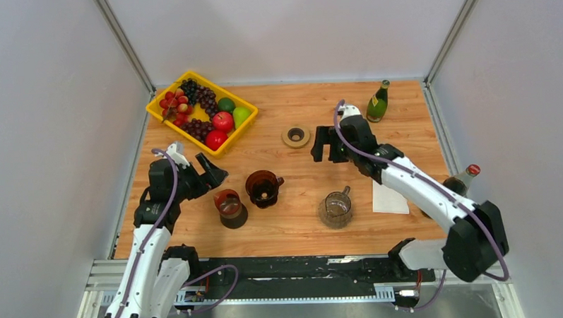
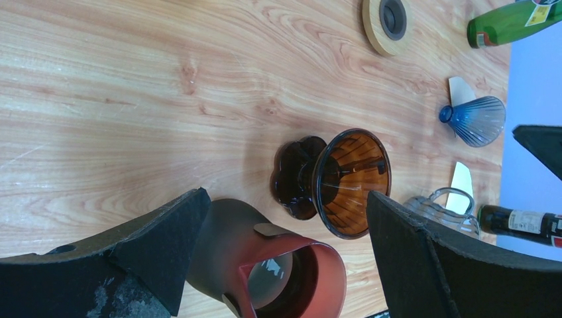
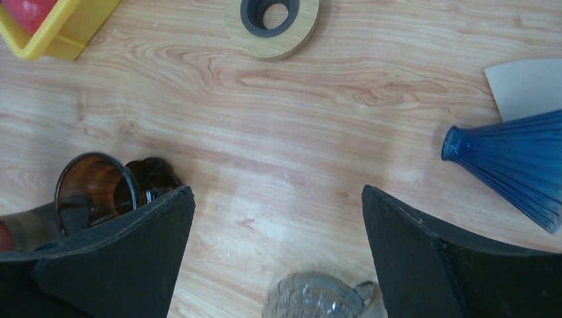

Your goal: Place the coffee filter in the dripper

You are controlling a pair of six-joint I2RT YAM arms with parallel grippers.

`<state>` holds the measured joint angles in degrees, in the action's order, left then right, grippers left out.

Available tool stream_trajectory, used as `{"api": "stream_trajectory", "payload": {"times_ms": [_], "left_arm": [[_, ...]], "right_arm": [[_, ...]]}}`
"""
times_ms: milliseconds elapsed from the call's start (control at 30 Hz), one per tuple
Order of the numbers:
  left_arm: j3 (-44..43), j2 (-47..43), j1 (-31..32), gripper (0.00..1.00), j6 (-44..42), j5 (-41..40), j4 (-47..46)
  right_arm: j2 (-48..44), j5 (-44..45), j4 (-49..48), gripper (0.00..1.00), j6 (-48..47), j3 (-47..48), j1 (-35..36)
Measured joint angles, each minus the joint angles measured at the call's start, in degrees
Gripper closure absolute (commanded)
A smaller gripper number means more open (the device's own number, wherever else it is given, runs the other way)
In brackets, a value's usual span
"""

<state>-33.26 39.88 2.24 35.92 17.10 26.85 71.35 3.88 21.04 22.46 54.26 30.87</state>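
A white paper coffee filter (image 1: 389, 196) lies flat on the table right of the glass server (image 1: 335, 209); its tip (image 2: 461, 183) shows in the left wrist view. An amber dripper (image 1: 264, 188) (image 2: 351, 180) (image 3: 93, 189) stands mid-table. A blue fluted dripper (image 3: 513, 162) (image 2: 478, 120) lies on its side, with another white paper piece (image 3: 530, 85) beside it; the right arm hides both from the top view. My left gripper (image 1: 212, 177) (image 2: 288, 195) is open over a red-rimmed cup (image 2: 285, 265). Over bare wood, my right gripper (image 1: 328, 152) (image 3: 277, 189) is open and empty.
A yellow fruit tray (image 1: 165, 113) sits at the back left. A wooden ring (image 1: 295, 136) lies near the right gripper. A green bottle (image 1: 378, 102) stands at the back right, and a dark bottle (image 1: 463, 179) at the right edge.
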Motion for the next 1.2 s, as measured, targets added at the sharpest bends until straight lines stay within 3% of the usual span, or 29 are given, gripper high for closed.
{"api": "stream_trajectory", "payload": {"times_ms": [367, 700, 1200], "left_arm": [[0.0, 0.0, 0.0, 0.00, 0.0, 0.5, -0.5], [0.0, -0.1, 0.0, 0.00, 0.0, 0.8, -0.5], [0.0, -0.1, 0.0, 0.00, 0.0, -0.2, 0.0]], "right_arm": [[20.3, 5.4, -0.1, 0.01, 1.3, 12.8, 0.0], [39.5, 13.5, -0.3, 0.12, 1.5, 29.7, 0.0], [52.8, 15.3, -0.3, 0.24, 1.5, 37.5, 0.0]]}}
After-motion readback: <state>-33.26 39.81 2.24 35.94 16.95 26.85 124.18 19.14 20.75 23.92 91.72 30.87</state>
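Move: Out ahead and below the open right hand lies the tape roll, about 17 cm farther out, 7 cm to the left and 15 cm down. From the same hand, the blue funnel lies some 7 cm ahead and 11 cm right, the amber dripper 3 cm back and 16 cm left, and the glass pot about 8 cm back and 3 cm right. From the left hand the tape roll is roughly 24 cm ahead and 26 cm right, also well below. Sweeping forward about 16 cm and down about 13, with a smaller drift to the left, the right hand comes onto the tape roll, the last stretch mostly straight down. The wrist rolls and swings clockwise, about 20 degrees in all, as the fingers narrow by about a fifth, staying apart with the left one at the roll's hole and the right one beyond its right rim; contact can't be made out. ##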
